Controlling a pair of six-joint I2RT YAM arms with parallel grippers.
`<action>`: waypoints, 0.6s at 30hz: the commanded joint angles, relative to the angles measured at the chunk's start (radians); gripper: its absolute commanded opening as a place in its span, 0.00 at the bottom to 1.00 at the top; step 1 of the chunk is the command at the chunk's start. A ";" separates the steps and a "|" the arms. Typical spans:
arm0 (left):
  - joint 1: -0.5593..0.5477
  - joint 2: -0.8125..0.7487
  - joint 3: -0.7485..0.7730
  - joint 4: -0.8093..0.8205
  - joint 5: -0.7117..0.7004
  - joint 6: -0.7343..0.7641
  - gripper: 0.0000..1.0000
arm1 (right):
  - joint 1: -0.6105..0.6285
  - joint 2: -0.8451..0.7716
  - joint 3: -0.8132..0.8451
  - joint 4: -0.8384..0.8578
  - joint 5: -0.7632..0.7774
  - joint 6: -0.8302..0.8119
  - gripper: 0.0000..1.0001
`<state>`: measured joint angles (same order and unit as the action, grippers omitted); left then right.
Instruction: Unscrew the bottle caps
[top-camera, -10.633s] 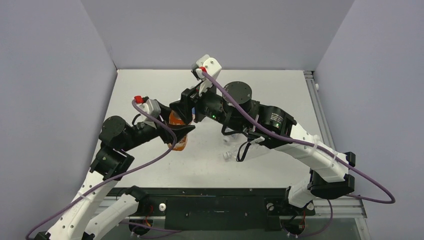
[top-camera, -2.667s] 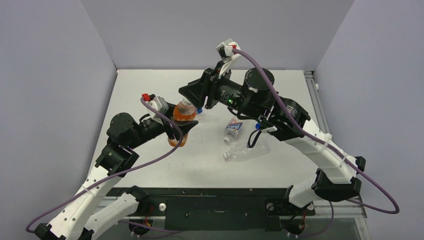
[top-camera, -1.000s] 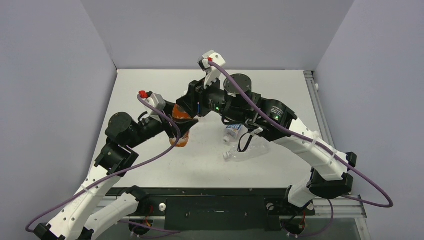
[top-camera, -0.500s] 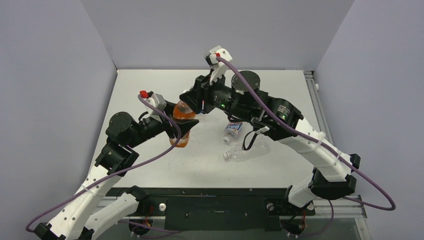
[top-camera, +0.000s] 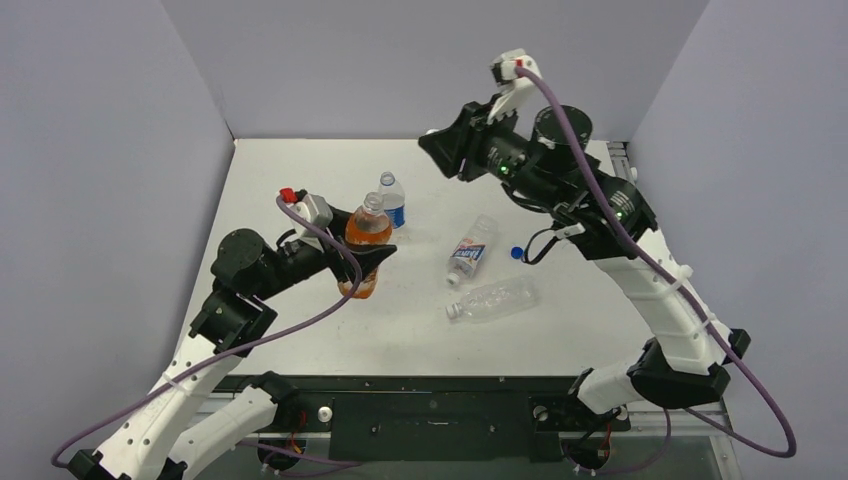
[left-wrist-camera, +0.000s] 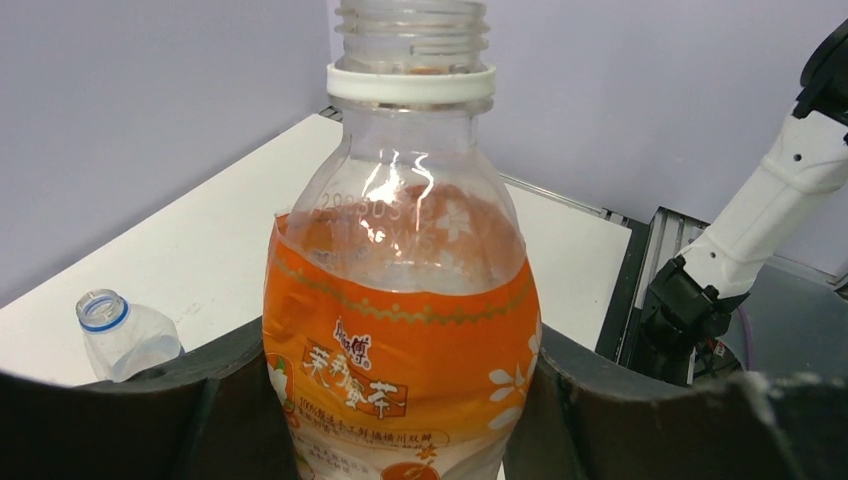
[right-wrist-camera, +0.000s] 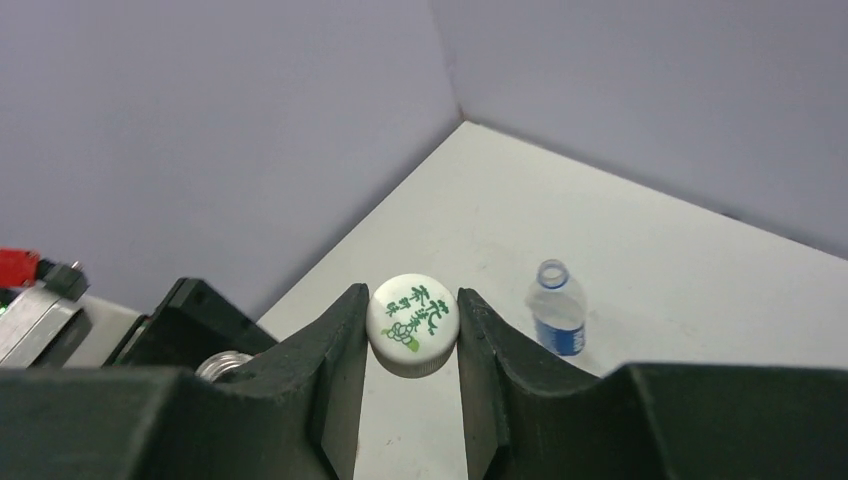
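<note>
An upright orange bottle (top-camera: 366, 232) (left-wrist-camera: 400, 330) stands left of centre. My left gripper (top-camera: 362, 262) (left-wrist-camera: 400, 400) is shut on its labelled body. The threaded neck (left-wrist-camera: 412, 40) is bare above a white ring. My right gripper (top-camera: 432, 142) (right-wrist-camera: 412, 330) hangs high over the far side of the table, apart from the bottle. It is shut on a white cap with green print (right-wrist-camera: 412, 325). In the right wrist view the bottle's open mouth (right-wrist-camera: 222, 366) shows below the left finger.
A small open bottle with a blue label (top-camera: 392, 200) (right-wrist-camera: 556, 310) stands just behind the orange one. A blue-and-white labelled bottle (top-camera: 470, 250) and a plain clear bottle (top-camera: 495, 298) lie at centre, a loose blue cap (top-camera: 516, 253) beside them. Grey walls enclose three sides.
My right gripper has lifted off the orange bottle's neck and swung up and to the right with the white cap in it. The left gripper and bottle have stayed put.
</note>
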<state>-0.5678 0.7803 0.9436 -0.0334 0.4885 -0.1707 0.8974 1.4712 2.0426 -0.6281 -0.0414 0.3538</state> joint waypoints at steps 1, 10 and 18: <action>0.000 -0.029 -0.025 0.035 0.025 0.039 0.09 | -0.145 -0.118 -0.095 0.064 0.013 0.036 0.13; 0.000 -0.039 -0.056 0.040 0.018 0.036 0.09 | -0.499 -0.101 -0.615 0.132 0.240 0.136 0.06; 0.000 -0.053 -0.067 0.042 0.053 0.032 0.10 | -0.621 0.093 -0.796 0.215 0.293 0.180 0.05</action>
<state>-0.5678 0.7460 0.8783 -0.0341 0.5034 -0.1436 0.3180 1.5208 1.2552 -0.4923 0.1825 0.5011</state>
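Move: The white cap is pinched in the right gripper; its goal is the table spot by the loose blue cap, some 19 cm ahead of this hand, 20 cm to its right and about 49 cm below. The labelled clear bottle lies roughly 11 cm left of the blue cap and level with it; the plain clear bottle about 13 cm nearer the base and 7 cm left of it. From the left gripper, the blue cap is about 23 cm ahead, 31 cm right, 38 cm down. Bring the right gripper, white cap still pinched, away from the orange bottle: sweep forward and right almost level at first, then drop fast towards the blue cap, some 33 cm down in all and about 22 cm right. Swing the fingers clockwise and tip them down until they point forward and steeply down. Keep the left gripper's hold on the orange bottle while sinking a couple of centimetres. ##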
